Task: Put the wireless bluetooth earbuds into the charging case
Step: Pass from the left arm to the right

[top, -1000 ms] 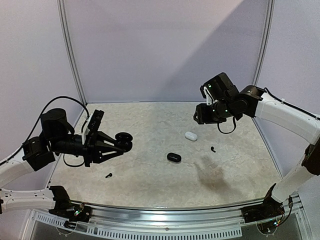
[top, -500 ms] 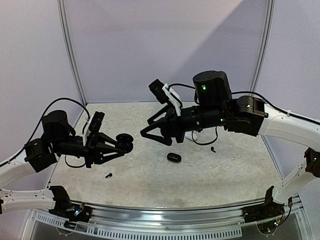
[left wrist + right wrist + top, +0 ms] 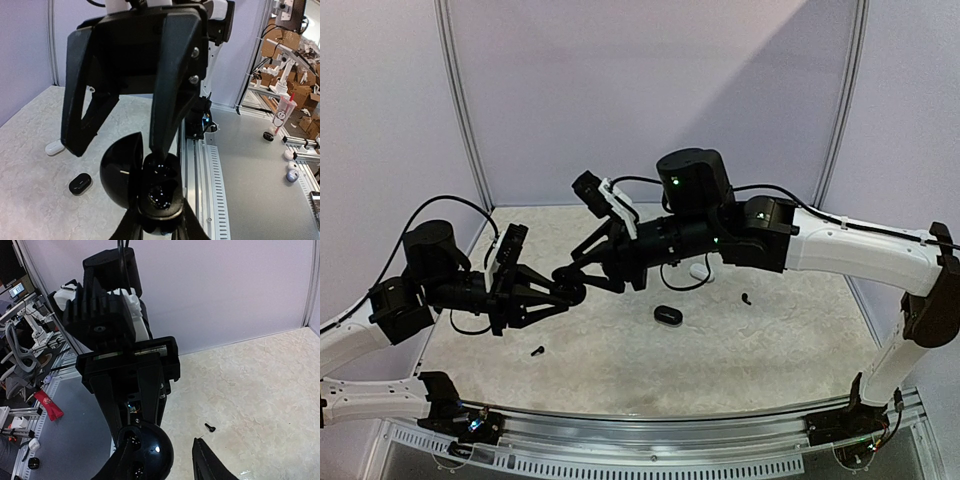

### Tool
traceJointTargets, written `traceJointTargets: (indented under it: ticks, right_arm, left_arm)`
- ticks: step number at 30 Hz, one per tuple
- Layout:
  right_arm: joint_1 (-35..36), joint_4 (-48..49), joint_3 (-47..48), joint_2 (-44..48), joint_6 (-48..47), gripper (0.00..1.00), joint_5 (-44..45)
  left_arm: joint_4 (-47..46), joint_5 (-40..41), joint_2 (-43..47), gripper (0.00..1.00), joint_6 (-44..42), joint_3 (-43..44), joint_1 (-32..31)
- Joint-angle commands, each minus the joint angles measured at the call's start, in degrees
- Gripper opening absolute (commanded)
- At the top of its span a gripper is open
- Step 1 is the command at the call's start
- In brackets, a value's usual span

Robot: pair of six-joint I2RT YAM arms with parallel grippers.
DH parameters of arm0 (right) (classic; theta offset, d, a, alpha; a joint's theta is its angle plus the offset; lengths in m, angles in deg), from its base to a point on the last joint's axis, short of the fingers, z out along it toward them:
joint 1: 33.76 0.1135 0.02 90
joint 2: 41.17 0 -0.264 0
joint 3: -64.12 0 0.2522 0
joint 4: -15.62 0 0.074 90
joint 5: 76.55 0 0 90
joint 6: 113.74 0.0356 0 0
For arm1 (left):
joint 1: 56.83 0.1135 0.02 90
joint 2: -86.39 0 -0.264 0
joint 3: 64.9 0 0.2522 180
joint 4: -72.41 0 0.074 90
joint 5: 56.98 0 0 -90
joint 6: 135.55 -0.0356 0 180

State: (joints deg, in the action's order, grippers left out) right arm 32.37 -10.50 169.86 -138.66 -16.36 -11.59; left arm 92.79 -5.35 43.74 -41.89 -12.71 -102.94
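Note:
My left gripper (image 3: 560,292) (image 3: 159,226) is shut on an open glossy black charging case (image 3: 576,291) (image 3: 159,192), held above the table's left side with its round lid (image 3: 117,170) swung aside. My right gripper (image 3: 586,279) (image 3: 162,465) is open and reaches across to the case. One of its fingers (image 3: 165,125) points into the case's upper socket, while the other stands off to the lid's side. Whether an earbud sits in the dark sockets I cannot tell. One black earbud (image 3: 537,351) (image 3: 210,427) lies on the table below the case, and another (image 3: 746,298) lies at the right.
A closed black case (image 3: 667,315) (image 3: 80,183) lies mid-table. A white case (image 3: 700,270) (image 3: 54,147) sits behind it, partly hidden by the right arm. The right arm spans the table's middle. Frame posts stand at the back corners.
The right arm has swung from the back right across to the left, bringing its open gripper onto the case. The left gripper and case have stayed still.

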Motion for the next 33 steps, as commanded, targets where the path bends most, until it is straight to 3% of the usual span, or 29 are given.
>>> traceJointTargets:
  ticks: [1, 12, 18, 24, 26, 28, 30, 33]
  right_arm:
    - [0.5, 0.5, 1.3, -0.8, 0.7, 0.38, -2.6]
    - [0.5, -2.6, 1.8, -2.2, 0.9, 0.26, -3.7]
    - [0.5, -3.5, 2.6, -2.4, 0.5, 0.11, -4.2]
    - [0.5, -3.1, 2.7, -1.5, -1.2, 0.06, -4.3]
    - [0.5, -2.7, 2.7, -0.7, -2.3, 0.05, -3.4]
    - [0.5, -2.2, 2.7, 0.1, -3.8, 0.05, -2.9]
    - [0.5, -1.8, 2.8, 1.0, -5.9, 0.04, -2.7]
    - [0.5, -2.6, 3.1, 1.4, -8.9, 0.04, -2.4]
  left_arm:
    - [-0.8, 0.0, 0.5, 0.0, -0.9, -0.2, 0.2]
    - [-1.0, 0.8, 0.5, 0.0, -1.8, 0.0, 0.3]
    - [-1.2, 0.9, 0.7, 0.0, -1.5, -0.2, 0.3]
    - [-2.7, 1.7, 0.8, 0.0, 0.7, -0.9, 0.3]
    - [-3.6, 2.4, 0.9, 0.26, 2.9, -1.8, 0.3]
    - [-5.1, 2.1, 1.0, 0.46, 4.3, -3.3, 0.3]
    - [-7.8, 1.1, 1.1, 0.54, 4.8, -4.5, 0.3]
    - [-9.8, 1.5, 1.0, 0.55, 4.6, -5.1, 0.3]
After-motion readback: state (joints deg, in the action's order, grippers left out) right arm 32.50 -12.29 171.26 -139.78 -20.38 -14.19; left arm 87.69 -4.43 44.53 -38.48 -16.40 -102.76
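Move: The open black charging case is still in my left fingers, its middle barely 2 cm to the right of, 1 cm ahead of and 1 cm above that hand point. From my right hand, it lies about 2 cm left, 1 cm back and 2 cm below. Far below on the table, roughly 33 cm under my right hand, a small black case is 14 cm ahead and 17 cm right, and a loose earbud is 4 cm ahead and 17 cm left. I ease my right hand about 1 cm down and slightly back onto the charging case, closing its half-open fingers until they pinch the upright lid. My left hand keeps its hold until my right has closed, then spreads its fingers and lets go, dipping about 1 cm at the end while my right keeps gripping. ##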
